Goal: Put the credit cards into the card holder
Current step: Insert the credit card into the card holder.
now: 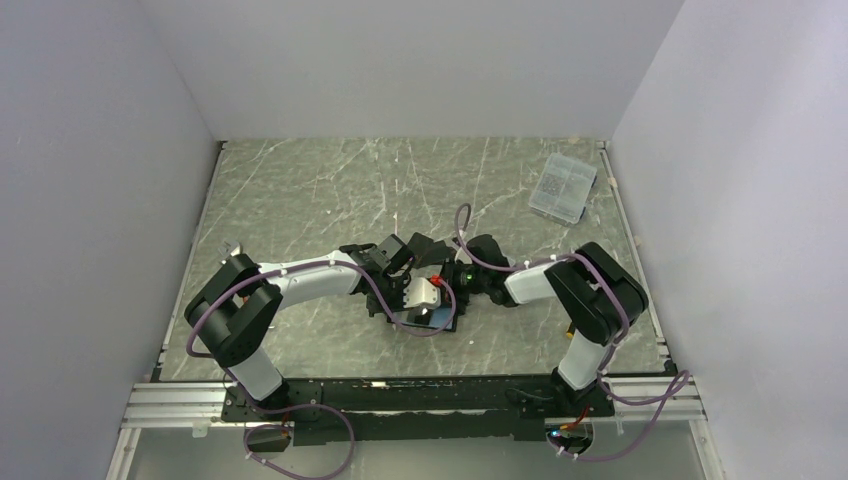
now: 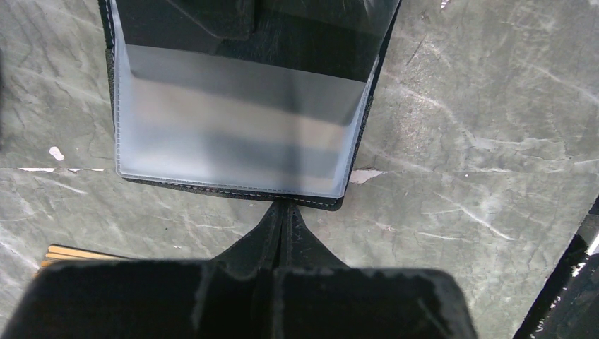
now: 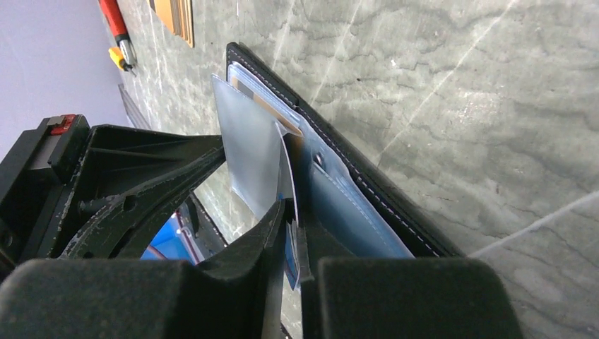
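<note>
The card holder point(image 1: 440, 322) lies open on the table between both arms, black outside with light blue lining point(image 3: 350, 208). Its clear plastic sleeve point(image 2: 233, 120) shows greyish in the left wrist view. My left gripper point(image 2: 286, 206) is shut, its tips against the holder's stitched near edge point(image 2: 233, 189). In the right wrist view a thin silver-grey leaf point(image 3: 251, 159) stands up from the holder and runs down between my right gripper's point(image 3: 291, 215) fingers, which stand a crack apart around it. A tan card edge point(image 3: 274, 111) sits in a pocket. An orange-gold card point(image 2: 78, 254) point(image 3: 174, 18) lies on the table nearby.
A clear plastic box point(image 1: 562, 187) rests at the back right, near the wall. A red and yellow tool-like object point(image 3: 116, 32) lies beyond the orange-gold card. The left gripper's black body point(image 3: 106, 183) crowds the holder's left side. White walls close in the marbled table point(image 1: 300, 190).
</note>
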### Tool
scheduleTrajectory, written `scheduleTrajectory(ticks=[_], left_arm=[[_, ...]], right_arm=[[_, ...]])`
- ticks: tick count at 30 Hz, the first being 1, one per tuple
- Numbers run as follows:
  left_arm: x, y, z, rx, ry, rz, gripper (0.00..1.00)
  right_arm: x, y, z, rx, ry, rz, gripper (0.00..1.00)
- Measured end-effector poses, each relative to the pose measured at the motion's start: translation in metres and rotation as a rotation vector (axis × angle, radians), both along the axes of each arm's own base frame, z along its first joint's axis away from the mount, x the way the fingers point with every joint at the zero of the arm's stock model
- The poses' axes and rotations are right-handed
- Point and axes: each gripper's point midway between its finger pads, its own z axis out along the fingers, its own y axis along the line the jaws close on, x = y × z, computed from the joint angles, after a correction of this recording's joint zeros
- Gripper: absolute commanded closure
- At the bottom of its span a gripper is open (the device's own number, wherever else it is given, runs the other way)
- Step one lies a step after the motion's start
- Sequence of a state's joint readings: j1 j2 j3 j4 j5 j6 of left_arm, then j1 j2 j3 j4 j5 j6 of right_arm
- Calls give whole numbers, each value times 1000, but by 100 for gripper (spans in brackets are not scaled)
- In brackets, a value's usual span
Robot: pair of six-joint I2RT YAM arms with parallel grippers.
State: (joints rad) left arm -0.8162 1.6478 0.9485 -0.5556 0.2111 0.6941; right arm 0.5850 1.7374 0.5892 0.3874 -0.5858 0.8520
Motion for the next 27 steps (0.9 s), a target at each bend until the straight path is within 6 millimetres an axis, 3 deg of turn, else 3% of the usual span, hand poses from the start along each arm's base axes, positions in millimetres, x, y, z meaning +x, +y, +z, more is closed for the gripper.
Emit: scheduleTrajectory(ticks=[10,20,27], left_arm=[[-4,0,1,-5,11,-5,100],[-13,0,3,-22,42,-10,100],[-15,-5,30,-130,80,21,100]], right_arm=[[-1,-2,11,-86,-46,-49,45],[2,-11,12,-198,-38,-108,43],[4,-10,12,-206,-39,-113,43]])
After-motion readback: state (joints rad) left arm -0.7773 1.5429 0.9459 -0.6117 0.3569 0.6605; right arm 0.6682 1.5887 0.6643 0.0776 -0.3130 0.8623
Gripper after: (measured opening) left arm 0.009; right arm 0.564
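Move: The card holder lies open across both hands' reach. The left hand's shut tips are right at the left edge, with the holder's middle about 8 cm to its right and 1 cm ahead. The right fingers are over that middle, which is roughly 1 cm below and 1 cm to their right, at a raised clear pocket leaf. From the right hand, the black cards lie some 13 cm ahead and 2 cm right; the yellow cards, 8 cm ahead and 14 cm left. The right fingers let go of the clear pocket leaf, opening from nearly shut to over half wide on either side of it while the hand lifts and eases right, each about 1 cm, and tips roughly 12 degrees more steeply down. The left hand, fingers still shut, comes free of the holder's left edge, drawing slowly back 1.5 cm and then rising some 3 cm. ##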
